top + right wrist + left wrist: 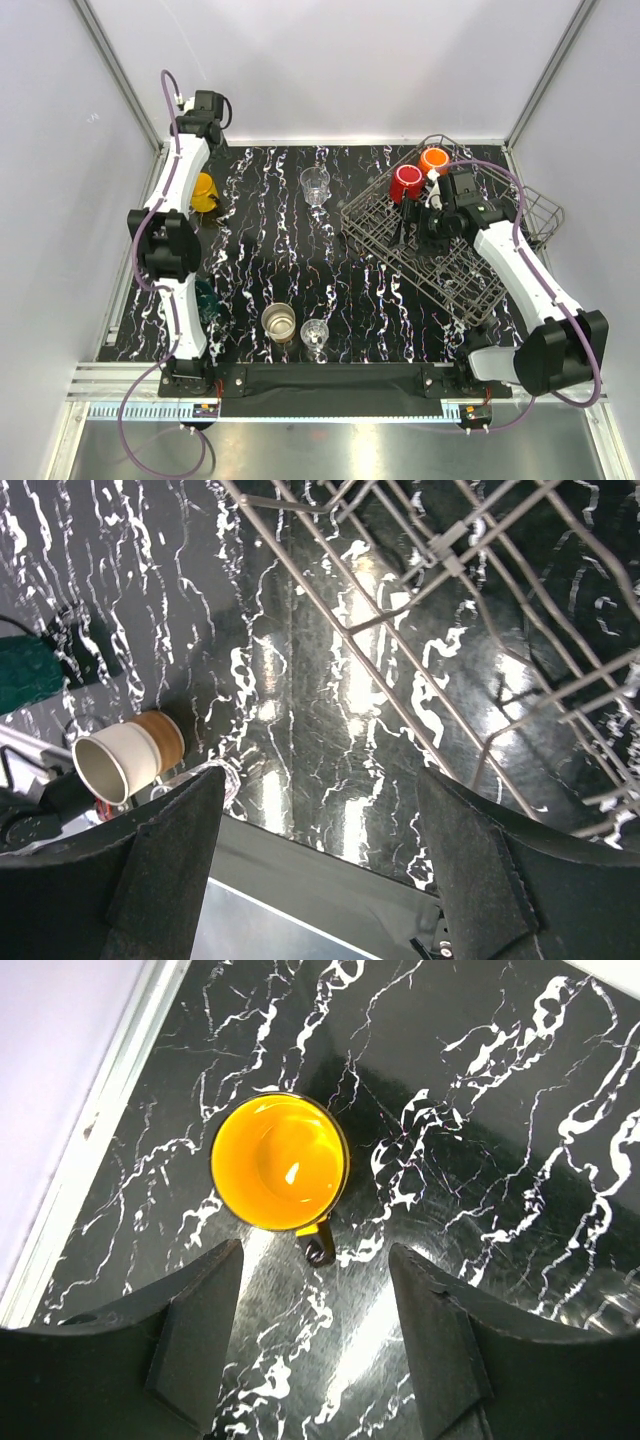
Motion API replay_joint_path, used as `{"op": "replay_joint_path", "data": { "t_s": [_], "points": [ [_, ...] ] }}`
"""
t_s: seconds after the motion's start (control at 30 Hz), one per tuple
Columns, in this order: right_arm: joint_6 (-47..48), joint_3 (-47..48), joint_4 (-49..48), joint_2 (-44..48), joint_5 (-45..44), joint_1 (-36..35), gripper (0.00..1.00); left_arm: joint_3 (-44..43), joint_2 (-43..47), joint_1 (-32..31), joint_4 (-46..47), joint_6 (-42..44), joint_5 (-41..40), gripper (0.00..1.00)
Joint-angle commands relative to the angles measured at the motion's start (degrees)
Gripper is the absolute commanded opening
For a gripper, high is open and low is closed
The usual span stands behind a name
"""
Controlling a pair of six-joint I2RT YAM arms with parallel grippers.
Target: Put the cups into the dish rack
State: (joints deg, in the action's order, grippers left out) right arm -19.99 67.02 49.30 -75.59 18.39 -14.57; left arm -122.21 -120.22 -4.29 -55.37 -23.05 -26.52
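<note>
In the left wrist view a yellow mug (pixel 279 1161) stands upright on the black marbled table, its handle (pixel 318 1248) pointing at my left gripper (pixel 315 1248). That gripper is open above it and holds nothing. The left arm half hides the yellow mug (pixel 203 190). A red mug (pixel 406 183) and an orange mug (pixel 434 159) sit at the far corner of the dish rack (pixel 450 270). My right gripper (pixel 320 775) hangs open and empty over the rack's wires (pixel 450 560). On the table stand a brown-and-cream cup (pixel 279 322), two clear glasses (pixel 315 185) (pixel 314 338) and a teal cup (pixel 207 300).
The rack's side basket (pixel 540 215) juts out toward the right wall. White walls with metal posts close in the table on three sides. A black strip (pixel 330 378) and a metal rail run along the near edge between the arm bases.
</note>
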Motion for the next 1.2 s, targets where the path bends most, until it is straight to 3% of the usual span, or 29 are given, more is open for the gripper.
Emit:
{"op": "replay_joint_path", "data": {
  "t_s": [0.0,0.23,0.73,1.17],
  "points": [
    [-0.75,-0.67,0.88,3.08,-3.54,0.24,0.84,-0.57,-2.12,1.30,3.61,0.73,-2.31,0.66],
    [-1.98,-1.90,1.77,6.07,-5.65,0.24,0.84,3.12,-3.52,2.62,7.03,1.51,-0.11,0.66],
    [-3.13,-1.81,-0.61,3.52,-3.71,0.24,0.84,5.40,-5.46,2.62,7.30,0.64,2.44,0.66],
    [-3.04,-1.90,1.41,4.22,-5.30,0.33,0.84,2.78,-10.38,3.42,5.02,-1.65,3.23,0.65]
  ]
}}
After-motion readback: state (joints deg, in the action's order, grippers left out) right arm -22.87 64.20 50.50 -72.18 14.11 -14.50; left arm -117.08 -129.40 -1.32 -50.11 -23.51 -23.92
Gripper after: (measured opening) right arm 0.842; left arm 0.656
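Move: The yellow cup stands upright below my empty left hand, its middle about 13 cm down, some 4 cm to the left and about 1 cm ahead, with its handle turned back and to the right. From that cup, the clear glass is about 29 cm to the right and 2 cm farther out; the green cup is some 29 cm nearer my base and 3 cm to the right. My right hand has the yellow cup some 53 cm to its left, 23 cm ahead and 10 cm below. I sink my left hand about 10 cm towards the yellow cup's mouth, edging a couple of centimetres left early on, slowing midway and then dropping faster again. I tip the fingers roughly 10 degrees steeper and keep them about two-thirds open, bringing one over the mouth and the other just outside the rim near the handle. ##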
